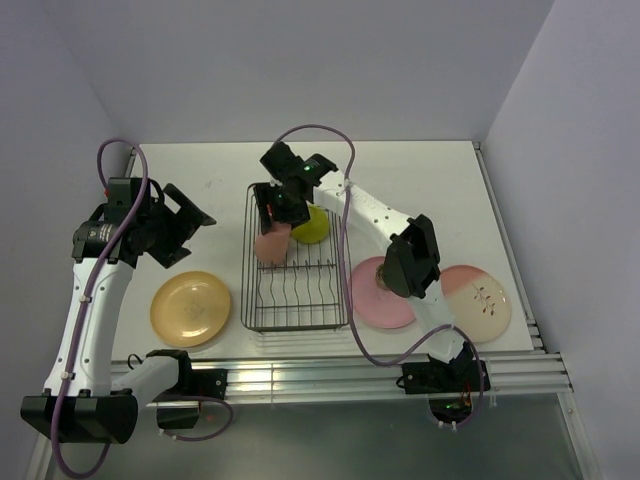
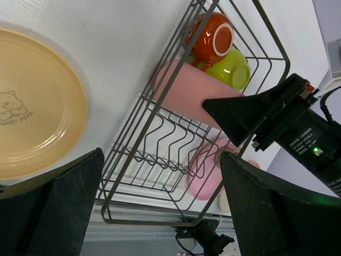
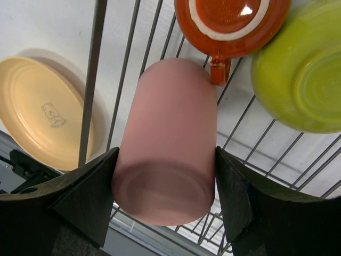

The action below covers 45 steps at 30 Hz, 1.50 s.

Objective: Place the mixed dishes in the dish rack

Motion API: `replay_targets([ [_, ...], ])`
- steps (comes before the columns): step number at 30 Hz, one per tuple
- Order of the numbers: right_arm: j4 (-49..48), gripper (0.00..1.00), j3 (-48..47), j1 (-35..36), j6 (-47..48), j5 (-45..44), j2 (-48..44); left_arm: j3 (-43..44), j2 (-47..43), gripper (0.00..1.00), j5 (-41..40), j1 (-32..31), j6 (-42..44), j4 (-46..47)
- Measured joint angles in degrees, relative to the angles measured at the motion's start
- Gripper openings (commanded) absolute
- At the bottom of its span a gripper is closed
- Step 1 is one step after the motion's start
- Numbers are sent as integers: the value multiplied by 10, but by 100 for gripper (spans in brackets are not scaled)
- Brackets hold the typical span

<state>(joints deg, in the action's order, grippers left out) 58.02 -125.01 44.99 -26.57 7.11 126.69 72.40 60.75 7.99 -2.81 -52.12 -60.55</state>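
Note:
My right gripper (image 1: 275, 228) is shut on the salmon-pink tumbler (image 3: 170, 133), holding it bottom-up inside the far-left part of the black wire dish rack (image 1: 296, 300). The red-orange handled cup (image 3: 232, 16) and the lime-green bowl (image 3: 301, 74) lie upside down in the rack's far end, just beyond the tumbler. My left gripper (image 1: 190, 235) is open and empty above the table left of the rack. The yellow-orange plate (image 1: 190, 308) lies below it. The pink plate (image 1: 385, 300) and the pink-and-cream plate (image 1: 478, 300) lie right of the rack. The tan bowl is largely hidden by the right arm.
The rack's near half holds only upright prongs (image 2: 160, 144). The right arm's forearm (image 1: 375, 215) crosses over the rack's right edge and the pink plate. The metal rail (image 1: 330, 375) runs along the table's near edge. Walls close in on the left, back and right.

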Motion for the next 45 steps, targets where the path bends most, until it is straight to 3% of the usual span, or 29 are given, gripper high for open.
replay_targets([
  [11, -1, 0, -10, 7, 32, -115, 3, 0, 0, 96, 9, 0, 0, 0],
  [28, -10, 0, -45, 39, 61, -108, 35, -19, -2, 96, 15, 0, 0, -2],
  [35, -10, 99, -63, 44, 69, -109, 47, -21, -3, 97, 17, 0, 0, -2],
  [45, -10, 100, -59, 43, 69, -128, 44, -17, -3, 96, 19, 0, 0, -3],
])
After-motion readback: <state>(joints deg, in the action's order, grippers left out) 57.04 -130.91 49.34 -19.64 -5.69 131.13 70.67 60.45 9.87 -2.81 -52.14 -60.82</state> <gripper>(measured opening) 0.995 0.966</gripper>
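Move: The pink cup is already in the right hand, gripped near its base and leaning. Its spot on the rack floor is about 2 cm ahead, 2 cm left and 5 below. The orange mug sits some 8 cm ahead, in line sideways and 6 lower, its handle against the cup. The green bowl is about 6 cm ahead, 9 right and 6 lower. From the idle left hand the cup lies roughly 8 cm ahead, 13 right and 15 below. Still pinching the pink cup, the right hand works it into its place behind the orange mug: first about 2.5 cm forward and 2 to the right, fingertips swinging forward some 10 degrees, then about 4 cm left and a little back, sinking barely 1 cm. There the fingers open wide and let go, the hand staying around the cup. ##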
